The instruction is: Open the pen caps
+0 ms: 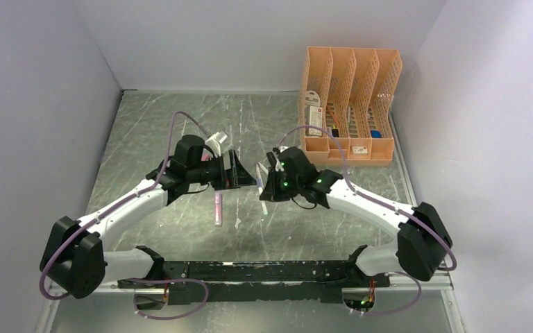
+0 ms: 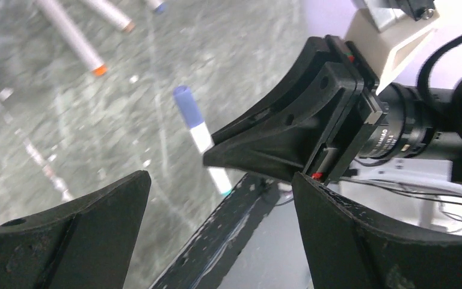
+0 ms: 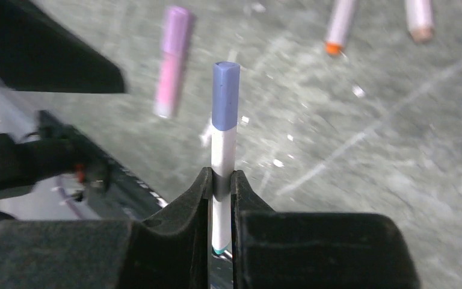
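My right gripper is shut on the white barrel of a pen, held above the table. Its blue pen cap sticks out past the fingertips and a teal end shows behind the jaws. My left gripper stands wide open with nothing between its fingers, facing the right gripper and the same blue cap at close range. In the top view the two grippers, left and right, nearly meet above the middle of the table.
A pink-purple highlighter lies on the grey table below the left gripper. Other white pens, one orange-ended, lie further off. An orange desk organiser stands at the back right. White walls close in on three sides.
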Controlling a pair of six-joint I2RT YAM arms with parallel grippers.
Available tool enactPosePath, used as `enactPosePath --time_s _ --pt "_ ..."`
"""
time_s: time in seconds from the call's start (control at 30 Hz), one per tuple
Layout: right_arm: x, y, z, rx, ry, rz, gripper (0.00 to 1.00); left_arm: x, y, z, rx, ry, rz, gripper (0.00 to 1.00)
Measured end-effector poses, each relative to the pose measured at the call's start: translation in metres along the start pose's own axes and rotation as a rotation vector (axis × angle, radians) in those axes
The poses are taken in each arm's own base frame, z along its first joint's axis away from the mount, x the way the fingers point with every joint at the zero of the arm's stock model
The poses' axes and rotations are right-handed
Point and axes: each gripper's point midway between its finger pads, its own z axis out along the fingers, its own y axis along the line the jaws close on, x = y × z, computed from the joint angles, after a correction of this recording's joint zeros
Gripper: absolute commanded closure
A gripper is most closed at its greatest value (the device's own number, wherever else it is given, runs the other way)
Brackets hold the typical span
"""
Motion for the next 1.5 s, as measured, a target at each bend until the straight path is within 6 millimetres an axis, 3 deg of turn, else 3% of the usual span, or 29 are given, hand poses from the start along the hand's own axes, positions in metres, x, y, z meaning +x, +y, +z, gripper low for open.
enactPosePath --time_s 0.1,0.2,0.33,0.5,0.87,1.03,1.1,1.23,1.3,1.4,1.47,1.5 --pt "-0.024 0.025 -0.015 -0.143 -0.074 0.006 0.96 -0.012 -0.021 -0.001 0.089 -0.047 -0.004 0.00" --pt "-0.030 0.039 -0.019 -0.221 -0.083 0.002 0.96 -0.022 -0.034 -0.002 0.140 -0.081 -0.003 0.00" --pt "-0.034 0.051 -0.024 -0.298 -0.082 0.006 0.96 -0.025 -0.039 0.001 0.162 -0.090 -0.005 0.02" --pt "-0.043 0.054 -0.031 -0.338 -0.102 0.016 0.96 -0.023 -0.039 0.005 0.162 -0.084 -0.014 0.12" --pt "-0.055 0.052 -0.041 -0.368 -0.137 0.034 0.96 -0.024 -0.036 0.014 0.162 -0.079 -0.030 0.55" --pt "-0.056 0.054 -0.042 -0.381 -0.138 0.030 0.96 -0.023 -0.031 0.020 0.148 -0.072 -0.046 0.92" --pt "-0.056 0.053 -0.040 -0.377 -0.133 0.032 0.96 -0.024 -0.032 0.022 0.154 -0.074 -0.046 0.93" --pt "-0.056 0.052 -0.039 -0.375 -0.133 0.035 0.62 -0.024 -0.032 0.023 0.157 -0.075 -0.048 0.93" --pt "-0.056 0.052 -0.039 -0.376 -0.133 0.035 0.56 -0.025 -0.031 0.023 0.156 -0.077 -0.048 0.93" --pt "-0.056 0.051 -0.035 -0.369 -0.125 0.034 0.56 -0.025 -0.031 0.024 0.157 -0.078 -0.055 0.93" --pt "-0.056 0.049 -0.028 -0.361 -0.111 0.038 0.64 -0.025 -0.031 0.025 0.159 -0.080 -0.064 0.93" --pt "-0.055 0.048 -0.025 -0.356 -0.103 0.041 0.74 -0.025 -0.031 0.025 0.161 -0.083 -0.066 0.93"
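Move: The right hand already holds the white pen near mid-body, its blue cap about 4 cm ahead, 1 cm left and 2 cm above. The wide-open left fingers are some 2 cm ahead of the right hand, 6 cm left and 7 cm up. From the left hand the cap lies 2 cm ahead, 6 cm right, 5 cm below; on the table, 16 cm down, are an orange-tipped pen 7 cm ahead, 4 cm right, and the pink pen 3 cm back, 9 cm left. Right hand raises the pen about 8 cm, left eases right and pinches its cap, right fingers then part. ##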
